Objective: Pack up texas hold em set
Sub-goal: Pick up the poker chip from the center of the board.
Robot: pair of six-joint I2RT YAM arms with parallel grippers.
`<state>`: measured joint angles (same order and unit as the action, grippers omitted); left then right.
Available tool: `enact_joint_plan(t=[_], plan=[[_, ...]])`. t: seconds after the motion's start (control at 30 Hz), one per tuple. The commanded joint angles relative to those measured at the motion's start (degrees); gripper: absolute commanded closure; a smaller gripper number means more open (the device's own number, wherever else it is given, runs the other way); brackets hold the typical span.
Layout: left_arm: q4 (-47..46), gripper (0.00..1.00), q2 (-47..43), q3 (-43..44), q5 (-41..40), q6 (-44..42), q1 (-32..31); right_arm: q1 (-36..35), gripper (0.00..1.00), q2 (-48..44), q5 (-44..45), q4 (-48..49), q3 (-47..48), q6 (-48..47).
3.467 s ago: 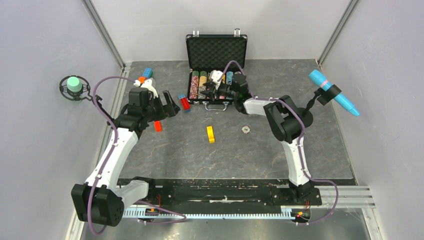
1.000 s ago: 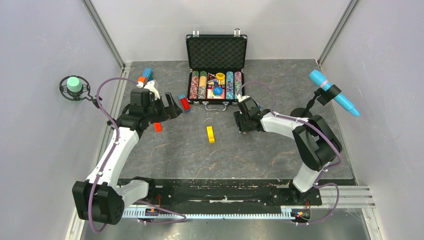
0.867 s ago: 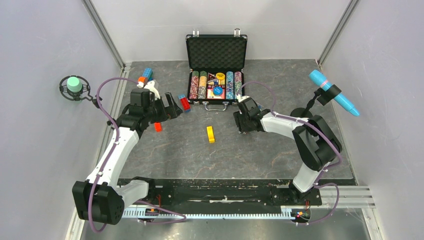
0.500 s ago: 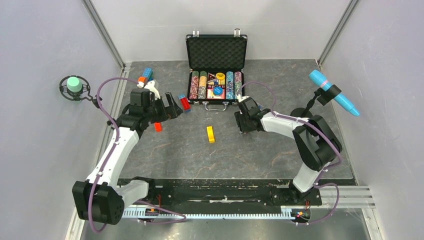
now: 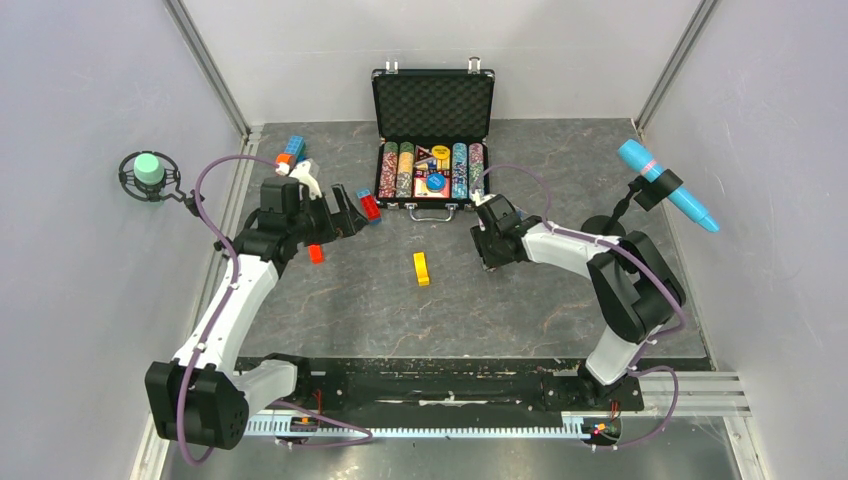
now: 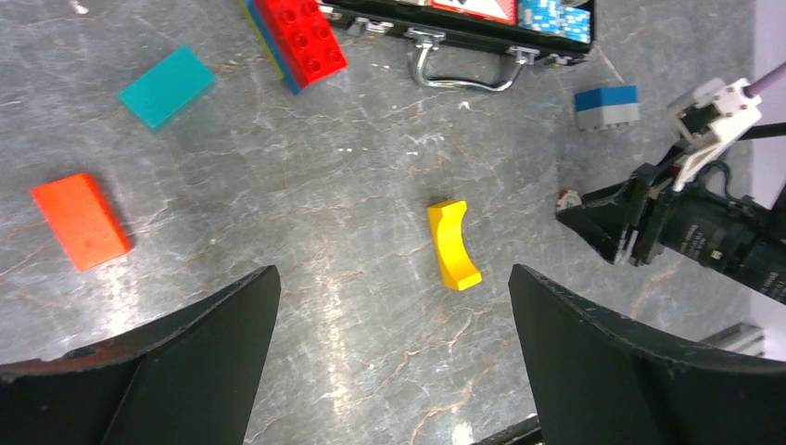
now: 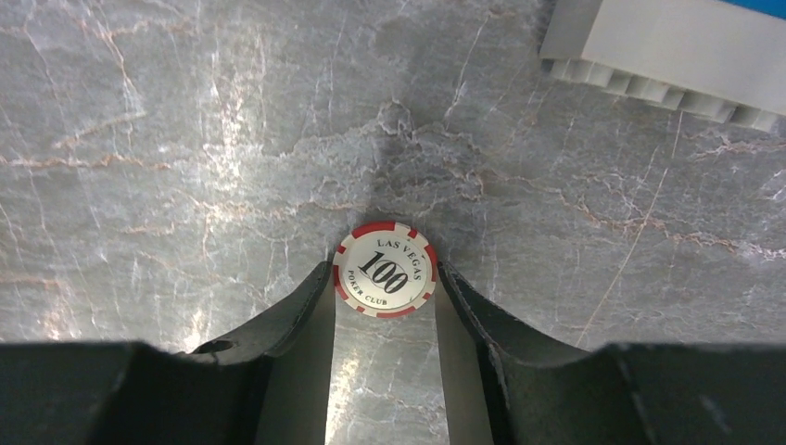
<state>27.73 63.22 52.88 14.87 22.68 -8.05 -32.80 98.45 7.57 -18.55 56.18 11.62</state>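
The black case (image 5: 432,100) of the texas hold em set stands open at the back, with rows of coloured chips in its base and its silver handle (image 6: 463,74) facing me. One white-and-red poker chip (image 7: 385,270) marked 100 lies flat on the table in front of the case. My right gripper (image 7: 385,280) points down at it, and both fingertips touch the chip's edges. In the top view that gripper (image 5: 488,258) hides the chip. My left gripper (image 6: 394,278) hovers open and empty at the left (image 5: 345,215).
A yellow curved block (image 5: 421,268) lies mid-table. A red-and-blue brick stack (image 5: 369,205) sits left of the case. An orange brick (image 6: 81,221) and a teal block (image 6: 167,87) lie below my left gripper. A blue-and-grey brick (image 7: 667,42) is just beyond the chip.
The right arm left the case and came down over the chip on the table. In the last second its jaws narrowed onto the chip. The left arm stayed put.
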Motion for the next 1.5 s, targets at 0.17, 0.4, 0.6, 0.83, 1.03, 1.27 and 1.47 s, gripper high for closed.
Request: enact_joint_plan(t=[0.17, 0.4, 0.6, 0.83, 1.03, 1.27, 1.47], plan=[[-17.2, 0.00, 1.8, -6.9, 14.0, 14.0, 0.2, -0.3, 0.70, -8.1, -4.0, -1.6, 0.0, -6.9], [-27.4, 0.00, 6.3, -9.8, 16.3, 22.2, -3.9, -0.2, 0.69, -13.1, -10.3, -1.0, 0.7, -10.1], [-37.3, 0.00, 12.3, -9.9, 17.1, 28.4, -9.1, -1.0, 0.69, -17.0, -16.2, -1.0, 2.0, -13.1], [-42.1, 0.00, 18.2, -7.9, 20.1, 30.2, -13.6, -1.3, 0.69, -20.7, -18.6, -1.4, 3.1, -15.3], [-44.6, 0.00, 20.6, -6.9, 22.5, 31.3, -16.1, -1.6, 0.68, -23.0, -22.6, 0.8, 2.2, -16.8], [-51.3, 0.01, 22.4, -7.6, 25.0, 36.0, -17.1, -1.8, 0.68, -23.5, -26.3, 3.6, 1.6, -17.7], [-54.0, 0.06, 24.5, -7.4, 27.0, 37.1, -18.4, -2.0, 0.68, -23.6, -27.7, 4.9, 1.2, -17.9]])
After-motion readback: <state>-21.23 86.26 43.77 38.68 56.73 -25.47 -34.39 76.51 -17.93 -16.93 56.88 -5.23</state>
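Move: The right fingers already pinch the poker chip, down at the table. From that hand the open left gripper is about 30 cm left, level and 17 cm higher; the yellow block some 16 cm left, 1 cm back; the open case 13 cm left, 21 cm ahead. From the left hand the chip lies about 30 cm right, level, 17 cm below; the yellow block 14 cm right, level; the red brick 13 cm ahead, 1 cm right. Right hand lifts the pinched chip about 15 cm, also leftward; open left hand swings 19 cm right towards it. ##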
